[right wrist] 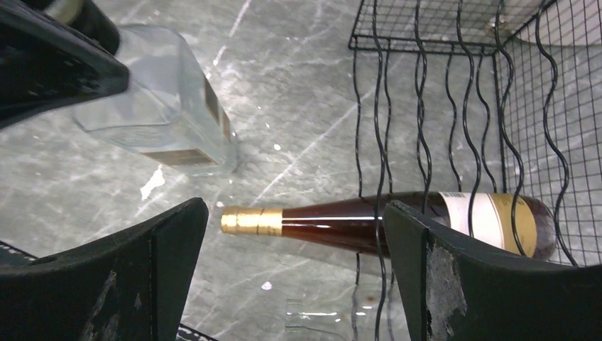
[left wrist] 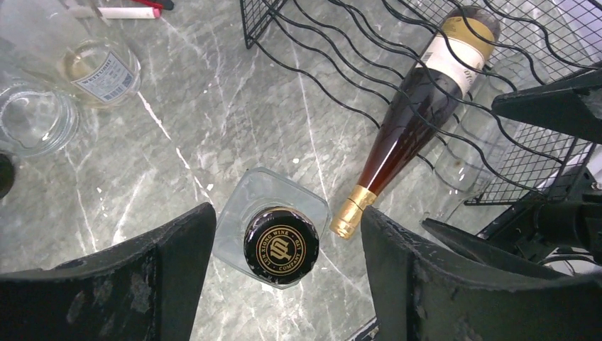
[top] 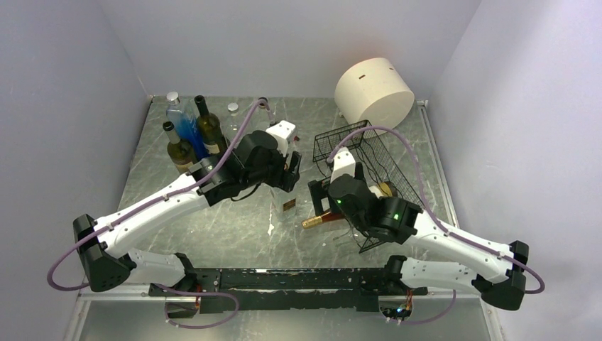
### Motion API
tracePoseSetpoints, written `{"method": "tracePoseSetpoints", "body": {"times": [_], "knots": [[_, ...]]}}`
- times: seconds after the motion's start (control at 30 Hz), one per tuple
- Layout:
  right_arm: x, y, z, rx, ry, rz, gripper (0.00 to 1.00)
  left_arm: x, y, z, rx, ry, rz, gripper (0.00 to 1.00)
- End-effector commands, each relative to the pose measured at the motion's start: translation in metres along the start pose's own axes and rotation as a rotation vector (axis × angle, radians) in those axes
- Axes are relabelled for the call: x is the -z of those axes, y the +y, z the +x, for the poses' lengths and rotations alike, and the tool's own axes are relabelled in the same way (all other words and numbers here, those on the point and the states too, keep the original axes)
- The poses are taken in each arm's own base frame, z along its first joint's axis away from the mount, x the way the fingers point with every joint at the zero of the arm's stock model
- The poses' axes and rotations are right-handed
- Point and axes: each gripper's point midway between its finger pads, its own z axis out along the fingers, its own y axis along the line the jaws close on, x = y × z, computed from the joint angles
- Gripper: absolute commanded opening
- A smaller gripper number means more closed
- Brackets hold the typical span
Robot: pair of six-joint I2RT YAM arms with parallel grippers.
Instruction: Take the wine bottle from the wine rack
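Note:
The wine bottle (right wrist: 355,222), dark brown with a gold foil neck (left wrist: 349,212) and a white and gold label, lies in the black wire wine rack (right wrist: 419,106), its neck sticking out over the table. In the top view the wine bottle (top: 321,219) shows in the lower part of the wine rack (top: 373,153). My right gripper (right wrist: 294,213) is open, hovering over the bottle's neck and touching nothing. My left gripper (left wrist: 287,217) is open around the black cap of an upright clear square bottle (left wrist: 280,244), with gaps on both sides. From above, the left gripper (top: 291,169) and right gripper (top: 317,190) hang close together.
Several upright bottles (top: 188,131) stand at the back left. A cream cylinder (top: 374,89) lies behind the rack. A glass jar (left wrist: 35,117) and a labelled clear bottle (left wrist: 99,67) stand left of the rack. A clear glass bottle (left wrist: 468,149) lies in the rack beside the wine bottle.

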Motion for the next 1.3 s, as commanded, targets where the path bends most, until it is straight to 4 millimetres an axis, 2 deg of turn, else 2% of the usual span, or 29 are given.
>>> {"method": "tracePoseSetpoints", "body": {"times": [0.0, 0.33, 0.53, 0.67, 0.73, 0.9, 1.0, 1.1, 1.27], "knots": [[-0.002, -0.014, 0.011, 0.016, 0.043, 0.090, 1.00, 0.003, 0.004, -0.004, -0.011, -0.024, -0.057, 0.77], [0.002, -0.010, 0.003, -0.039, -0.006, 0.050, 1.00, -0.001, 0.012, 0.010, -0.062, 0.020, -0.126, 0.62], [0.005, -0.014, 0.003, -0.026, -0.010, 0.057, 1.00, -0.010, 0.010, 0.015, -0.062, 0.011, -0.114, 0.57], [0.006, -0.016, 0.004, -0.032, 0.006, 0.068, 1.00, -0.014, 0.013, 0.018, -0.086, 0.036, -0.136, 0.47], [0.007, -0.016, 0.008, -0.038, 0.020, 0.069, 1.00, -0.016, 0.017, 0.022, -0.094, 0.051, -0.159, 0.38], [0.008, -0.022, 0.008, 0.003, 0.013, 0.086, 1.00, -0.005, 0.030, 0.013, -0.091, 0.052, -0.242, 0.08], [0.011, -0.023, -0.004, 0.008, -0.001, 0.096, 1.00, 0.003, 0.034, 0.000, -0.105, 0.007, -0.257, 0.07], [0.009, -0.023, -0.007, 0.013, -0.010, 0.104, 1.00, 0.010, 0.044, -0.013, -0.111, -0.012, -0.313, 0.07], [0.006, -0.028, -0.004, 0.036, -0.004, 0.138, 1.00, 0.022, 0.078, -0.037, -0.063, -0.048, -0.406, 0.07]]}}
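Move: The standing clear bottle has its neck already between my open left fingers. Its middle is about 1 cm ahead of my left hand and some 14 cm below. From that hand the red wine bottle lies in the rack some 20 cm right, 2 cm back and 20 cm down. The rack's middle is about 27 cm right and 6 cm ahead. For my right hand the clear bottle is roughly 10 cm left, 5 cm ahead and 11 cm below. I sink my left hand about 3 cm around the neck of the clear bottle while my fingers close, and pinch it just under the black cap. Then I carry it about 3 cm left, away from the rack, and slightly forward, rolling the hand's left side up some 15 degrees. My empty right hand, still wide open, eases about 2 cm right, away from this bottle. ##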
